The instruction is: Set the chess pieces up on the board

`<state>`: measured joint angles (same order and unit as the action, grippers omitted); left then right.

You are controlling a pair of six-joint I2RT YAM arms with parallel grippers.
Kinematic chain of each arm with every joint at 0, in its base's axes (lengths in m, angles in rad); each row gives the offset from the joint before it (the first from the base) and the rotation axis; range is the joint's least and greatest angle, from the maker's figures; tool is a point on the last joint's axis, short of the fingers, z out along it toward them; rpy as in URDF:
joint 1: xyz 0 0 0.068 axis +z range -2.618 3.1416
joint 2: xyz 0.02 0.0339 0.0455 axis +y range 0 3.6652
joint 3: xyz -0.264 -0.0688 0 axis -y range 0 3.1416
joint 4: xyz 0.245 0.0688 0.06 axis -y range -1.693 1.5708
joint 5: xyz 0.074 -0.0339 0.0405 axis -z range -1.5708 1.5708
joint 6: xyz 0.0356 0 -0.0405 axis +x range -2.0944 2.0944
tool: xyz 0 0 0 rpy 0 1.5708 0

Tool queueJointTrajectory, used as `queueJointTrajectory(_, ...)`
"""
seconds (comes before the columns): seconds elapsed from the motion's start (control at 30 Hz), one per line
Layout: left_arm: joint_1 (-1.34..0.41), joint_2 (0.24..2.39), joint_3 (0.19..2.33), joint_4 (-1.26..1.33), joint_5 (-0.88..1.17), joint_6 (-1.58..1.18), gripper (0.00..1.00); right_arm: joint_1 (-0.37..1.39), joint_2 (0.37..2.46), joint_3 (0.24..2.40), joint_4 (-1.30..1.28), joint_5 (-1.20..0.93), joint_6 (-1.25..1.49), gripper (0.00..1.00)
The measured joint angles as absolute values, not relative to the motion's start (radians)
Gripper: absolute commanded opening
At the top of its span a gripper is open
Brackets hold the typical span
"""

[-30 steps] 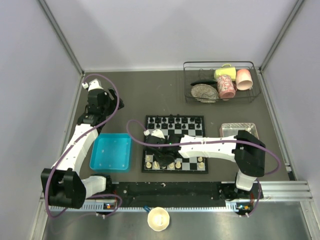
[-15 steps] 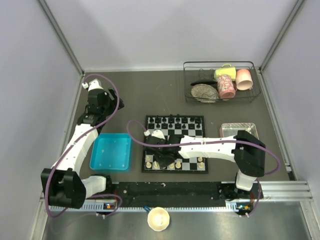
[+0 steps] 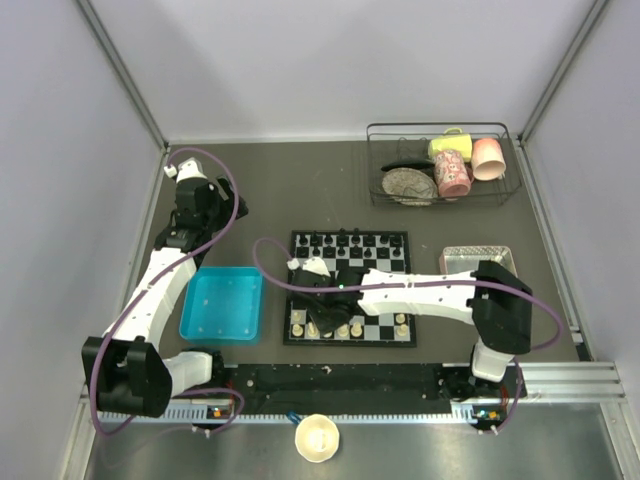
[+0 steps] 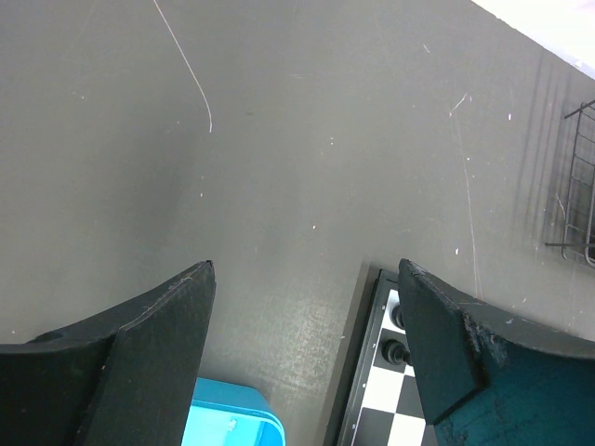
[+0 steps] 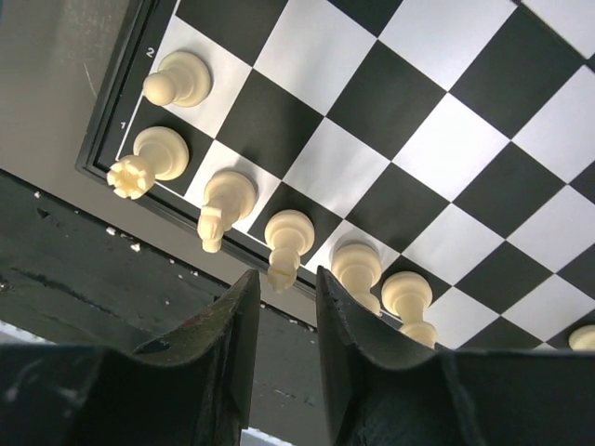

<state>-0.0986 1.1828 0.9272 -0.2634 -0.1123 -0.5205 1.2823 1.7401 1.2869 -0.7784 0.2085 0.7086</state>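
Note:
The board [image 3: 385, 301] lies mid-table with black pieces [image 3: 350, 242] along its far rows. Cream chess pieces [image 3: 343, 328] stand on its near rows. In the right wrist view I see a rook [image 5: 149, 163], a pawn [image 5: 178, 82], a knight [image 5: 221, 204], a bishop [image 5: 286, 243] and two taller pieces [image 5: 406, 295]. My right gripper [image 5: 286, 274] [image 3: 322, 322] hovers over the near-left squares, open narrowly, with the bishop's head just between the tips and a gap on each side. Far left, my left gripper [image 4: 307, 265] [image 3: 210, 208] hangs wide open and holds nothing.
A blue tray [image 3: 222, 305] sits left of the board. A pinkish-grey tray [image 3: 478, 258] sits to the right. A wire rack [image 3: 440, 165] with cups and a plate stands at the back right. A cream bowl [image 3: 317, 437] rests beyond the near black strip.
The right jaws have parted from shut to a narrow gap around the bishop, which stands on its square. The left arm has not moved.

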Motion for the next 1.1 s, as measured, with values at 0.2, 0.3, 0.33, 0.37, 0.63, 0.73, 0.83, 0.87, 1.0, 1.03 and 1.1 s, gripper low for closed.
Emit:
queueJointTrajectory(0.2, -0.099, 1.183, 0.927, -0.263, -0.112, -0.521, 0.84, 1.270, 1.690, 1.332, -0.822, 0.226, 0.692, 0.32)
queueJointTrajectory(0.3, -0.099, 1.183, 0.927, -0.263, -0.110, -0.521, 0.84, 1.244, 1.622, 1.348, -0.838, 0.231, 0.687, 0.32)
queueJointTrajectory(0.33, -0.099, 1.183, 0.927, -0.264, -0.110, -0.521, 0.84, 1.232, 1.600, 1.350, -0.842, 0.233, 0.685, 0.31)
queueJointTrajectory(0.37, -0.099, 1.183, 0.927, -0.263, -0.109, -0.521, 0.84, 1.215, 1.572, 1.350, -0.845, 0.234, 0.683, 0.31)
queueJointTrajectory(0.63, -0.099, 1.183, 0.927, -0.263, -0.094, -0.520, 0.84, 0.868, 1.343, 1.294, -0.890, 0.274, 0.668, 0.32)
queueJointTrajectory(0.73, -0.099, 1.183, 0.927, -0.263, -0.086, -0.519, 0.84, 0.689, 1.259, 1.224, -0.909, 0.268, 0.662, 0.32)
queueJointTrajectory(0.83, -0.099, 1.183, 0.927, -0.262, -0.077, -0.518, 0.84, 0.505, 1.196, 1.148, -0.925, 0.255, 0.657, 0.31)
queueJointTrajectory(0.87, -0.099, 1.183, 0.927, -0.262, -0.075, -0.517, 0.84, 0.439, 1.180, 1.119, -0.929, 0.247, 0.657, 0.32)
queueJointTrajectory(1.0, -0.099, 1.189, 0.927, -0.262, -0.067, -0.517, 0.84, 0.230, 1.147, 1.023, -0.939, 0.211, 0.653, 0.32)
queueJointTrajectory(1.03, -0.099, 1.193, 0.927, -0.262, -0.065, -0.517, 0.84, 0.178, 1.143, 0.992, -0.938, 0.209, 0.650, 0.32)
queueJointTrajectory(1.1, -0.099, 1.199, 0.927, -0.262, -0.062, -0.517, 0.84, 0.120, 1.141, 0.954, -0.939, 0.206, 0.646, 0.32)
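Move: Some 34 cm to the right hand's right and 11 cm farther out stands an upright chess piece in the pink tray, about 4 cm lower; a second, lying piece is around 6 cm right of that piece and 4 cm beyond it. Right at the fingertips stands the bishop just set down, its middle 2 cm below, with the next back-row piece 4 cm to its right. From the left hand the upright piece lies roughly 53 cm right, 15 cm back, 16 cm down. Rising off the bishop with its fingers already parted, the right hand climbs about 12 cm, then swings fast in an arc over the board to the right, some 33 cm, and also forward. Over the last stretch it sinks some 7 cm towards the tray and eases slightly back, turning clockwise by about 60 degrees, fingers staying open and empty. ##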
